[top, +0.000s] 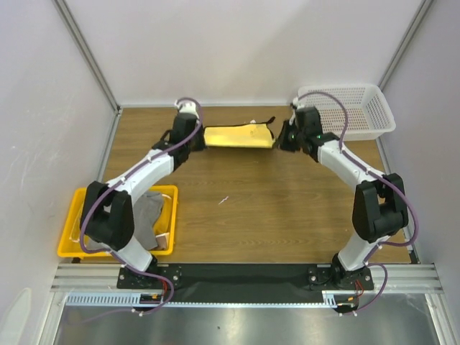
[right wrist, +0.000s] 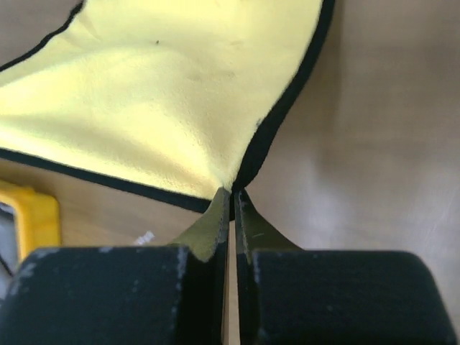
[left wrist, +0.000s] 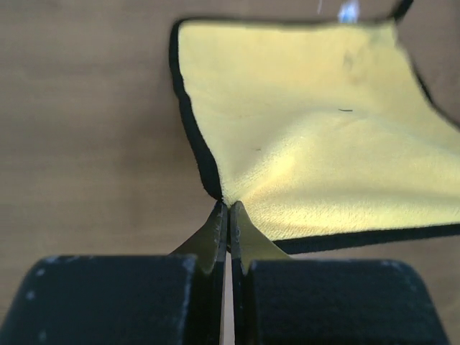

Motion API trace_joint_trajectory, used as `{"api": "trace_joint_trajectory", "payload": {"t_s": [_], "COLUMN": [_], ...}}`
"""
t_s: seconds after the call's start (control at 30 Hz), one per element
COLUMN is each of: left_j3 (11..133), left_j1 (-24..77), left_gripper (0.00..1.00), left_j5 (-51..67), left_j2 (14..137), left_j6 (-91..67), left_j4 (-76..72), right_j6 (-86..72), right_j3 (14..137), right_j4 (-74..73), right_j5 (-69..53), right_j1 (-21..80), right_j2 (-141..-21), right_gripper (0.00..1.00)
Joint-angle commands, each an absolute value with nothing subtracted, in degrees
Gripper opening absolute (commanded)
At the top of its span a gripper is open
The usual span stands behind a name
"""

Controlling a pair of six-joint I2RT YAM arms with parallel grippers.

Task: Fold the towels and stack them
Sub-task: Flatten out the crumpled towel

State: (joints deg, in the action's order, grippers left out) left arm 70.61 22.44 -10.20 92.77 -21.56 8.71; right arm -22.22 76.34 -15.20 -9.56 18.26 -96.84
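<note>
A plain yellow towel (top: 239,136) with a black hem is stretched between my two grippers over the far part of the table. My left gripper (top: 199,139) is shut on its left corner; in the left wrist view the yellow towel (left wrist: 316,122) spreads away from the pinched tip of the left gripper (left wrist: 228,207). My right gripper (top: 279,139) is shut on the right corner, and the yellow towel (right wrist: 180,93) fans out from the right gripper (right wrist: 232,191) to the upper left. A grey towel (top: 147,215) lies crumpled in the yellow tray (top: 168,195).
The yellow tray stands at the near left, partly hidden by my left arm, with another patterned cloth edge (top: 161,237) in it. A white mesh basket (top: 359,108) stands at the far right corner. A small white scrap (top: 223,200) lies mid-table. White walls close the sides.
</note>
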Motion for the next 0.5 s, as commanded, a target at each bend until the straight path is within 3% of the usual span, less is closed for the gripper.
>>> {"api": "trace_joint_trajectory", "payload": {"t_s": [0.0, 0.47], "left_j3": [62.44, 35.61], "left_j1": [25.39, 38.14], "left_gripper": [0.01, 0.00], "left_j5": [-13.44, -12.84], "left_j2": [85.18, 69.53], "left_j6": [-22.85, -39.10], "left_j4": [9.31, 18.45], "right_j6": [-25.04, -37.96], "right_j3": [66.67, 38.52], "right_j4": [-14.06, -20.65], "right_j5": [-10.89, -10.11], "right_j1": [18.02, 25.05], "right_j2": [-89.75, -71.64], "right_gripper": [0.00, 0.00]}}
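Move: Both hands already pinch the towel's near corners, roughly 23 cm apart. From the left hand the towel's middle is about 4 cm ahead, 11 cm right and 7 cm below, with the white scrap about 16 cm back, 6 cm right and 13 cm below, and the yellow bin 23 cm back and 29 cm left. From the right hand the towel's middle lies 4 cm ahead and 11 cm left; the white basket is some 14 cm ahead and 25 cm right. Back towards the bases and down together, both hands draw the towel's near corners about 18 cm back over the white scrap while sinking some 10 cm towards the table, the drop steepest at the very start. Both wrists tip the fingers nearly 20 degrees further downward, and the shut fingers keep their pinch. ##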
